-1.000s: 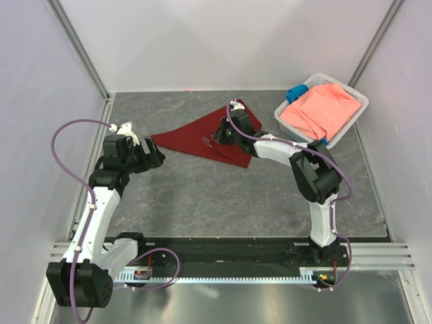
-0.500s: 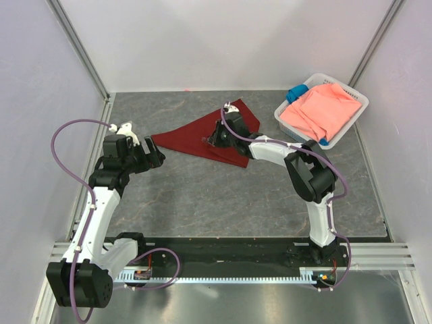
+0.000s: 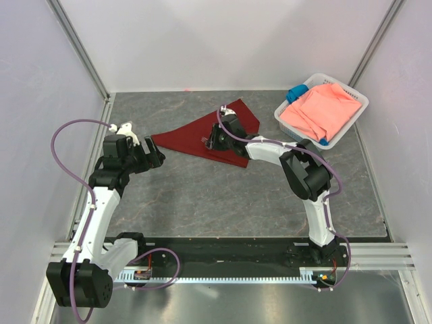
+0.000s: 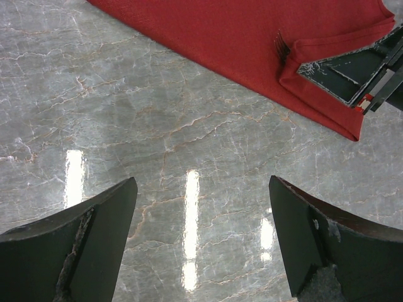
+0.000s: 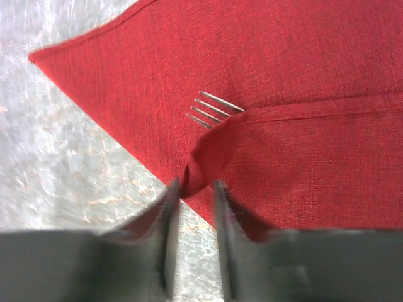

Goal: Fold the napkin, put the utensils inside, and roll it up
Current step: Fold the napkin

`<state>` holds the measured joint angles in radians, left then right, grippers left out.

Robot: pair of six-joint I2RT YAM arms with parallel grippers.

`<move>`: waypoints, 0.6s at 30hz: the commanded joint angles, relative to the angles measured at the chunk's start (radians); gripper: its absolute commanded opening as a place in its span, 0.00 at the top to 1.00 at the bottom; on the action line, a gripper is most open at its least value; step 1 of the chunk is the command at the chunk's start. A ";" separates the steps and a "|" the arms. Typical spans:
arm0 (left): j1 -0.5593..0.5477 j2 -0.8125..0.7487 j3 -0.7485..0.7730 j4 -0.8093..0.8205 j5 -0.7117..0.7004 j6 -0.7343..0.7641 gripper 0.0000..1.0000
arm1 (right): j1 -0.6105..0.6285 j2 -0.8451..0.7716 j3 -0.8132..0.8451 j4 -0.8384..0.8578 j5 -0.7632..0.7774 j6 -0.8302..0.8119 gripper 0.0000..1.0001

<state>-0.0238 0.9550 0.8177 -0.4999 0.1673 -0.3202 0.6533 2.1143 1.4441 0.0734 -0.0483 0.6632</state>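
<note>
The maroon napkin (image 3: 192,137) lies folded into a triangle at the back middle of the table, with a flap folded over its near right edge (image 5: 302,145). Fork tines of the utensils (image 5: 211,108) poke out from under that flap; the rest is hidden by cloth. My right gripper (image 3: 214,140) is low over the flap's left corner, its jaws (image 5: 195,187) parted a little, with the raised cloth corner between the tips. My left gripper (image 3: 156,154) hovers wide open over bare table (image 4: 201,185) left of the napkin (image 4: 208,38), holding nothing.
A white basket (image 3: 361,101) at the back right holds a salmon-pink cloth (image 3: 320,111) and a small blue cloth (image 3: 295,93). White walls with metal frame posts close in the table on three sides.
My right gripper has slid a little to the left along the napkin's folded edge, and its jaws have gone from shut to slightly parted. The left arm has not moved.
</note>
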 commanded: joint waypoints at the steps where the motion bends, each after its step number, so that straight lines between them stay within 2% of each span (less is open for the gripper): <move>1: -0.002 0.004 -0.002 0.021 -0.008 0.030 0.07 | 0.012 -0.010 0.062 0.006 -0.016 -0.036 0.58; 4: -0.002 0.034 0.006 0.024 -0.020 0.023 0.06 | 0.014 -0.037 0.068 0.006 -0.041 -0.063 0.49; 5: -0.002 0.056 0.014 0.026 -0.023 0.018 0.06 | 0.014 -0.046 0.070 0.006 -0.048 -0.071 0.40; 6: -0.001 0.068 0.017 0.026 -0.025 0.001 0.06 | 0.014 -0.057 0.070 0.006 -0.057 -0.083 0.38; 11: 0.001 0.139 0.015 0.079 -0.043 -0.139 0.06 | 0.012 -0.177 0.018 0.012 -0.045 -0.117 0.38; 18: 0.022 0.290 -0.040 0.331 -0.163 -0.336 0.13 | -0.033 -0.390 -0.140 0.019 -0.062 -0.117 0.37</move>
<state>-0.0193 1.1698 0.8005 -0.3569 0.1001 -0.5014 0.6495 1.8664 1.3846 0.0601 -0.0978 0.5678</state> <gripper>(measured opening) 0.899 0.624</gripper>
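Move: The napkin flap's loose corner lies right at the right hand's part-opened fingertips, barely 1 cm below. From that hand the fork's tines show about 3 cm ahead and 2 cm left, and the napkin's left corner about 22 cm left and 4 cm ahead. From the left hand, some 12 cm up, that left corner lies about 17 cm ahead and 4 cm left, the flap corner roughly 14 cm ahead and 18 cm right. The flap's loose corner is let go by the right fingers, which open further, edge about 1 cm left, then lift straight up off the cloth some 10 cm, easing back slightly and tipping up about 10 degrees. Meanwhile the left hand, open and empty, sets off down and forward, 4 cm or so each way, towards the napkin's left corner, turning slightly counter-clockwise. ##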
